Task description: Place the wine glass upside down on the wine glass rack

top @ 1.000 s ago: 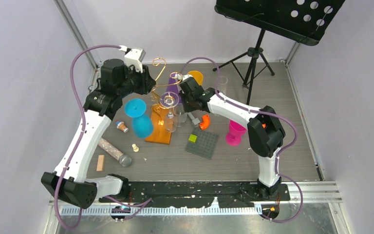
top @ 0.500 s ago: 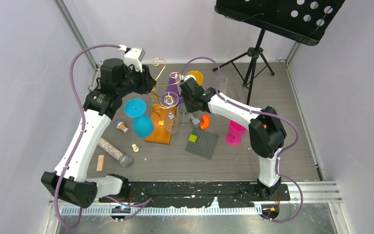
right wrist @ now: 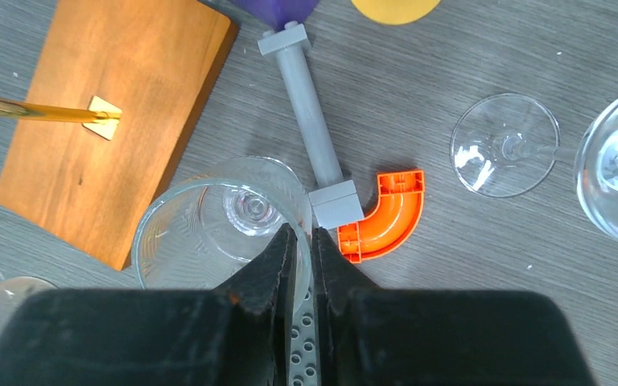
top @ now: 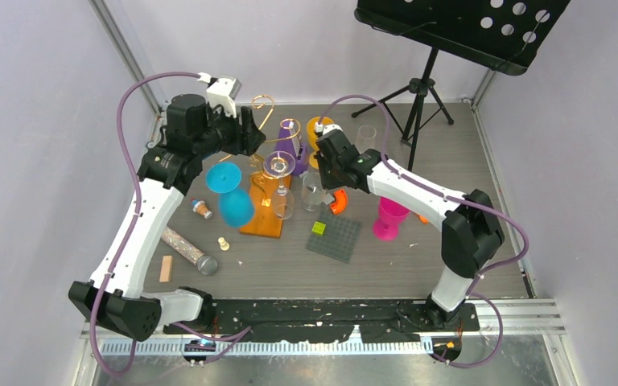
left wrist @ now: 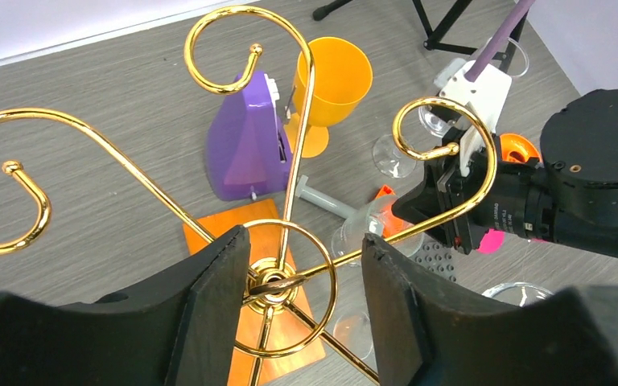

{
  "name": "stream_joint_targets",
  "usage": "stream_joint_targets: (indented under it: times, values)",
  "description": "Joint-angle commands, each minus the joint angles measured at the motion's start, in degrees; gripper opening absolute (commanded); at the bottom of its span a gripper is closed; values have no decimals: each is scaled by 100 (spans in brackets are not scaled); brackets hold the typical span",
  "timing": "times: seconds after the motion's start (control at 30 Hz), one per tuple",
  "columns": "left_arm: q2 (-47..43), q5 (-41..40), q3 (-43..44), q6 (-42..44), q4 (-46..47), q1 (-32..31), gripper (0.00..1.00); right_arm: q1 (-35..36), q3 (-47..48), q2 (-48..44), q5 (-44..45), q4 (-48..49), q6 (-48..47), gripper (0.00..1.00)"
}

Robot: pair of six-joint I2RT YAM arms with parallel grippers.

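The wine glass rack (left wrist: 278,283), gold wire scrolls on a stem, stands on an orange base (top: 259,219) at mid-table. My left gripper (left wrist: 306,297) is open above it, one finger on each side of the top ring and hub, gripping nothing. My right gripper (right wrist: 303,237) is shut on the rim of a clear wine glass (right wrist: 201,233), which hangs upright with its foot showing through the bowl. That glass (top: 312,193) is just right of the base (right wrist: 113,72), apart from the scrolls.
Another clear glass (top: 283,207) stands at the base's right edge, and more glasses (right wrist: 503,145) lie further right. A purple block (top: 287,149), orange goblet (top: 322,129), blue goblet (top: 225,181), pink goblet (top: 388,219), grey studded plate (top: 334,239), orange elbow (right wrist: 386,213) and music stand (top: 418,88) crowd around.
My left gripper's jaws have spread wider over the rack's top. My right arm has carried the wine glass a little to the right, away from the rack.
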Motion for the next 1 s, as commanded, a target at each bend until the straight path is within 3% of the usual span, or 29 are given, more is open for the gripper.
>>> stream_joint_targets:
  times: [0.0, 0.37, 0.97]
  values:
    - [-27, -105, 190, -21, 43, 18, 60, -36, 90, -428, -163, 470, 196, 5]
    - [-223, -783, 618, 251, 211, 18, 84, -70, 208, -645, -321, 463, 294, 5]
    - [-1192, -844, 661, -56, 617, 18, 93, -159, 211, -1926, 192, 164, 140, 5]
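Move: The right hand holds the clear wine glass by its rim, the glass's middle some 4 cm left and 5 cm below. From this hand the rack's hub is about 16 cm left, 3 cm ahead and 16 cm up, its right-hand empty hook 8 cm left, 5 cm ahead and 18 cm up; the hanging clear glass sits 10 cm left, 4 cm back, 7 cm up. From the left hand the held glass lies 11 cm right, level fore and aft, 25 cm below, while the rack's top ring is 1 cm ahead and 2 cm below. Still pinching the clear glass by its rim, the right hand carries it up about 9 cm, mostly in the second half, towards the height of the rack's hooks, its wrist rolling and tipping up a little. The left hand, fingers already parted around the rack's top ring, spreads them nearly full and clears the ring, rising some 9 cm and drawing back and to its left while its fingers tip up about 15 degrees. ##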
